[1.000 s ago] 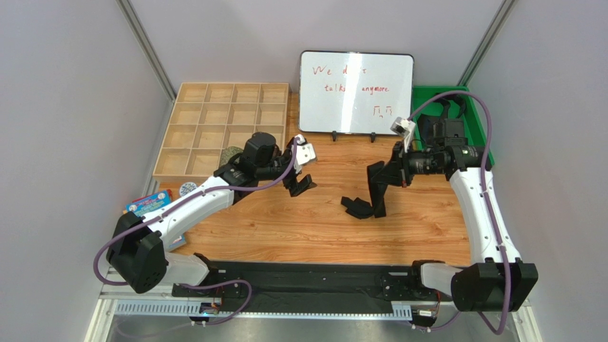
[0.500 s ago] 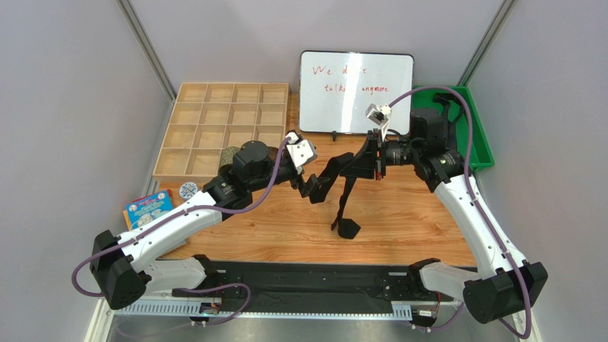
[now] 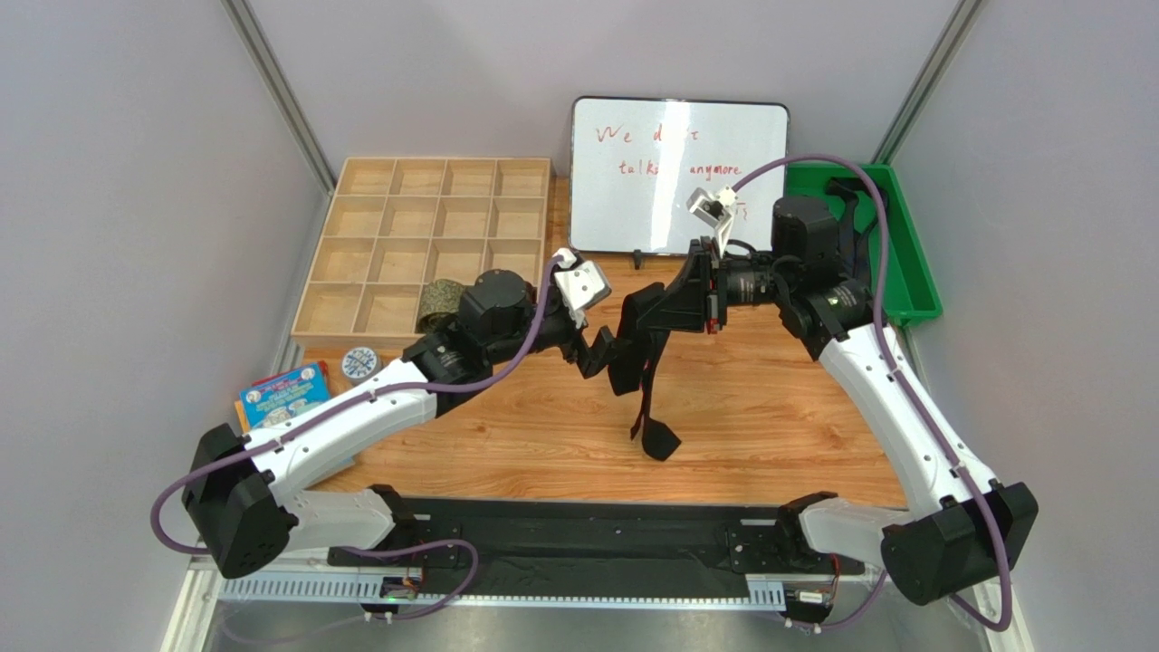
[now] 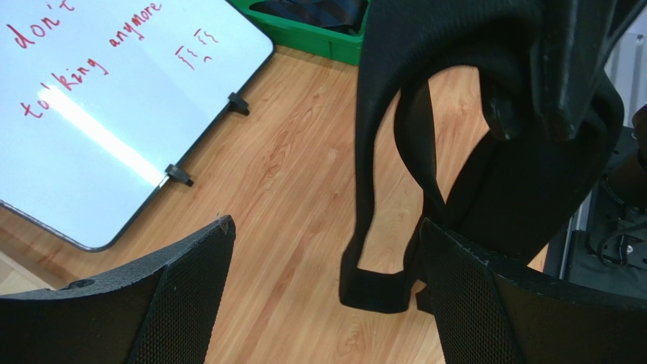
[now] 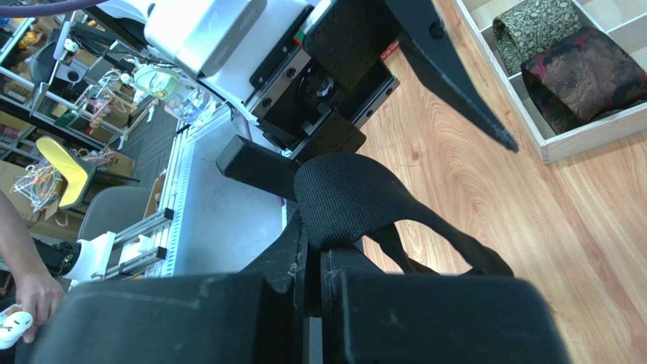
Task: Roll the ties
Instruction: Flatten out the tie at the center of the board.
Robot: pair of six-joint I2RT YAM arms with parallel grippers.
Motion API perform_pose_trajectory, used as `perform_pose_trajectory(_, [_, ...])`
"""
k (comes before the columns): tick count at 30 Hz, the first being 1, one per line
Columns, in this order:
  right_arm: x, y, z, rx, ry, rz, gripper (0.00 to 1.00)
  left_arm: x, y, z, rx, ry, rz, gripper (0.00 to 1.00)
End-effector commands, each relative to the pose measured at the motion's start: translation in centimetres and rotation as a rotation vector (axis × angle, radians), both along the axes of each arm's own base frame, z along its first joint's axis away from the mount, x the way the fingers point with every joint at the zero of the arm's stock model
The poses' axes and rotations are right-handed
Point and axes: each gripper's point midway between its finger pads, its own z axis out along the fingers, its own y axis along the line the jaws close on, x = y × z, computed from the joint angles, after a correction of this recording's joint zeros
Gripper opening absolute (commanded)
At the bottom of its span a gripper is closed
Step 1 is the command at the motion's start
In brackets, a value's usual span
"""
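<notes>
A black tie (image 3: 659, 438) hangs from my right gripper (image 3: 676, 304), which is shut on its upper fold (image 5: 357, 197) above the middle of the table. The tie's lower end loops onto the wood (image 4: 376, 287). My left gripper (image 3: 603, 356) is open right beside the hanging strands. In the left wrist view the tie (image 4: 380, 152) falls between its fingers (image 4: 190, 288) but nearer the right one, and neither pad presses it. An olive-green rolled tie (image 5: 535, 26) and a dark reddish-brown one (image 5: 585, 72) lie in compartments of the wooden tray (image 3: 408, 218).
A whiteboard (image 3: 678, 177) with red writing stands at the back centre. A green bin (image 4: 319, 39) at the back right holds dark fabric. A colourful card (image 3: 283, 391) and a small round disc (image 3: 359, 360) lie at the left by the tray.
My right gripper has lifted the black tie off the table and carried it left and back. My left arm has moved only a little, and the hanging tie has been brought to it.
</notes>
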Motion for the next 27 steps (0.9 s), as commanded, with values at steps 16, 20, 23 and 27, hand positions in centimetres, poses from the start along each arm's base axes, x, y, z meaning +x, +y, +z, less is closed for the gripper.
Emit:
perform_pose_trajectory(16, [-1.4,1.3,2.8,0.033,-0.073,0.089,0.01,0.1,-0.4,0.7,0.002,-0.016,-0.005,0.72])
perform_pose_trajectory(20, [-0.4,1.0,1.1,-0.004,-0.079,0.039,0.05,0.5,1.7,1.4,0.114,-0.047,0.037,0.20])
perform_pose_trajectory(23, [1.4,1.2,-1.3,-0.033,-0.055,-0.017,0.13,0.3,4.2,1.9,0.222,-0.048,0.082,0.00])
perform_pose_trajectory(27, [4.7,1.9,-4.2,-0.067,-0.052,-0.084,0.41,1.3,8.3,1.2,0.392,-0.041,0.213,0.00])
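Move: The tie hangs from the right hand's shut fingers; its near fold is some 4 cm to the right of the open left hand, about 1 cm back and 2 cm lower. That fold lies about 4 cm to the right hand's left, level in reach and 5 cm below. From the left hand, the brown rolled tie sits about 13 cm ahead, 13 cm left and 22 cm down; the whiteboard's middle some 30 cm ahead, 15 cm right, 15 cm lower. The left hand eases about 1.5 cm back and down to bring its wide-open fingers around the hanging tie, waits briefly, then slips forward again as it shuts them fully and pinches the near fold, and finally draws left about 3 cm and up again, rolling some 10 degrees. The right hand first drifts about 1 cm left and slightly back with its grip kept, then, once the left fingers are closing, starts to open to about a quarter and heads forward and down some 2.5 cm. ##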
